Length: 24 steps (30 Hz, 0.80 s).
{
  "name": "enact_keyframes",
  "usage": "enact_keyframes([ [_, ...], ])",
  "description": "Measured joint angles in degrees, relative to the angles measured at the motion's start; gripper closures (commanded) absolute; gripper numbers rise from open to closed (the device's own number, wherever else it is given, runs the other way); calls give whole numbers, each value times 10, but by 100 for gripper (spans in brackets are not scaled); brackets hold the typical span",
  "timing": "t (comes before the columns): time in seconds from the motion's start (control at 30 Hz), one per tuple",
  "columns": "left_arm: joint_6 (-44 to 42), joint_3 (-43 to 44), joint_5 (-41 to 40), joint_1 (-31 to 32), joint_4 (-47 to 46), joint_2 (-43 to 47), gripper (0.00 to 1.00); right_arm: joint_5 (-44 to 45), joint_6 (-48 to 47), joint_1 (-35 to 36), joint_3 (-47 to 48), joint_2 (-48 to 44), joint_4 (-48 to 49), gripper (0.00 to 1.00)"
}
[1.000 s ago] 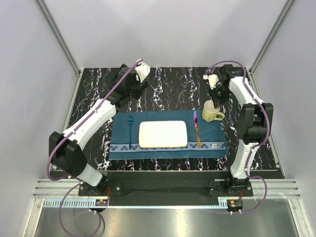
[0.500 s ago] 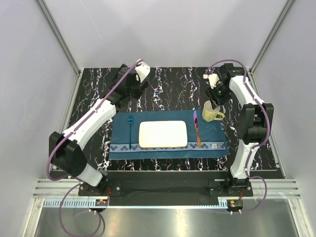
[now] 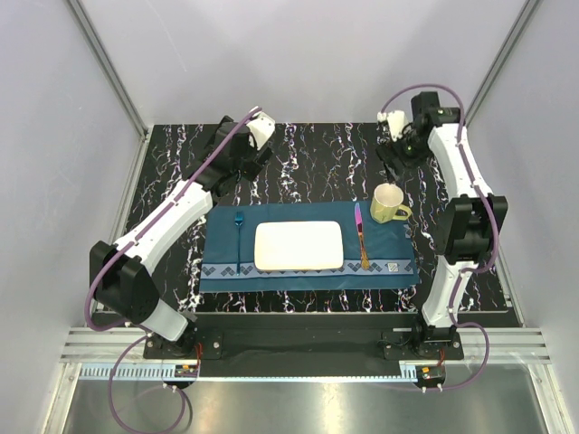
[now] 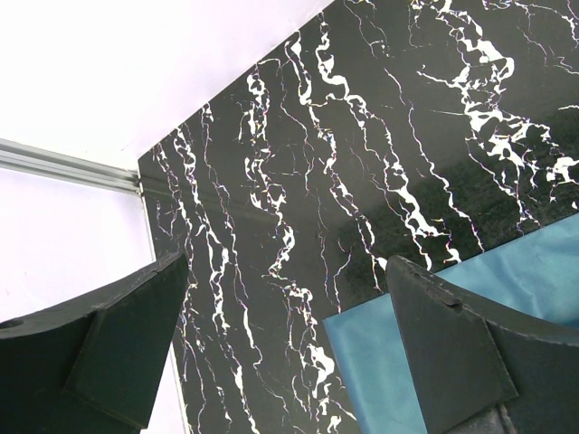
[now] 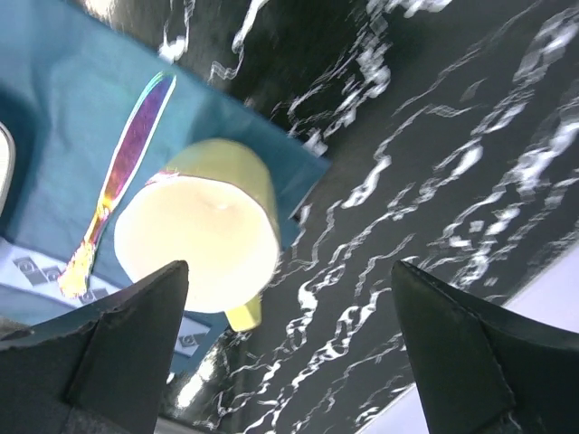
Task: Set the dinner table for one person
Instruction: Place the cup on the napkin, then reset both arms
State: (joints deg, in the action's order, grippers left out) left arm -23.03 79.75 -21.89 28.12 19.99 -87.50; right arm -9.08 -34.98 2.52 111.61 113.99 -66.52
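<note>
The dinner table (image 3: 317, 154) is black with white veins. On it lies a teal placemat (image 3: 226, 262) carrying a white rectangular plate (image 3: 298, 246), a blue fork (image 3: 239, 237) to its left and a purple-and-gold knife (image 3: 361, 237) to its right. A yellow mug (image 3: 389, 203) stands upright on the mat's far right corner. My right gripper (image 3: 394, 165) hangs open behind and above the mug (image 5: 199, 240), touching nothing. My left gripper (image 3: 233, 170) hovers open and empty over bare table (image 4: 362, 136) just behind the mat's far left corner (image 4: 507, 298).
White enclosure walls with metal frame rails (image 3: 109, 72) surround the table on three sides. The knife (image 5: 118, 181) and the mat (image 5: 54, 136) show in the right wrist view, with dark tabletop (image 5: 434, 136) beyond the mug.
My right gripper has opened, let go of the yellow mug and drawn up and back from it. The mug stays on the mat. The left arm has not moved.
</note>
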Motion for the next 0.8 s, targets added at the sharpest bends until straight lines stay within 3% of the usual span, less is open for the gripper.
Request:
enact_keyframes([
  [0.23, 5, 2, -3, -1, 1, 0, 1, 68, 56, 0, 187, 8, -2, 0],
  [0.43, 39, 62, -9, -23, 11, -23, 1, 172, 167, 0, 493, 76, 70, 0],
  [0.6, 75, 132, -19, -47, 15, -44, 1, 181, 275, 0, 511, 49, 153, 0],
  [0.8, 122, 209, -27, -51, 28, -63, 1, 116, 388, 0, 557, 52, 180, 0],
])
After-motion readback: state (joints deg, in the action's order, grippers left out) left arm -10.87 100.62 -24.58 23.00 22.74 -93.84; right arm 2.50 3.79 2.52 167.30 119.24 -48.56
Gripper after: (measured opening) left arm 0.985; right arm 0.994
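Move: The cup already stands released on the far right corner of the napkin, about 4 cm back and 3 cm to the left of the right hand, its middle some 9 cm below. From that hand the knife lies about 13 cm back and 12 cm to the left, the plate roughly 16 cm back and 29 cm to the left. For the left hand the cup is about 41 cm to the right, nearly level fore and aft, and about 20 cm down. The cup is left behind as the right hand, already clear and wide open, sweeps fast up and away by some 36 cm, going forward about 9 cm early on, its fingers swinging from pointing down to pointing forward and slightly up. A little later the left hand also rises, about 10 cm, easing forward, with its fingers tilting up and staying open. Neither touches anything. ##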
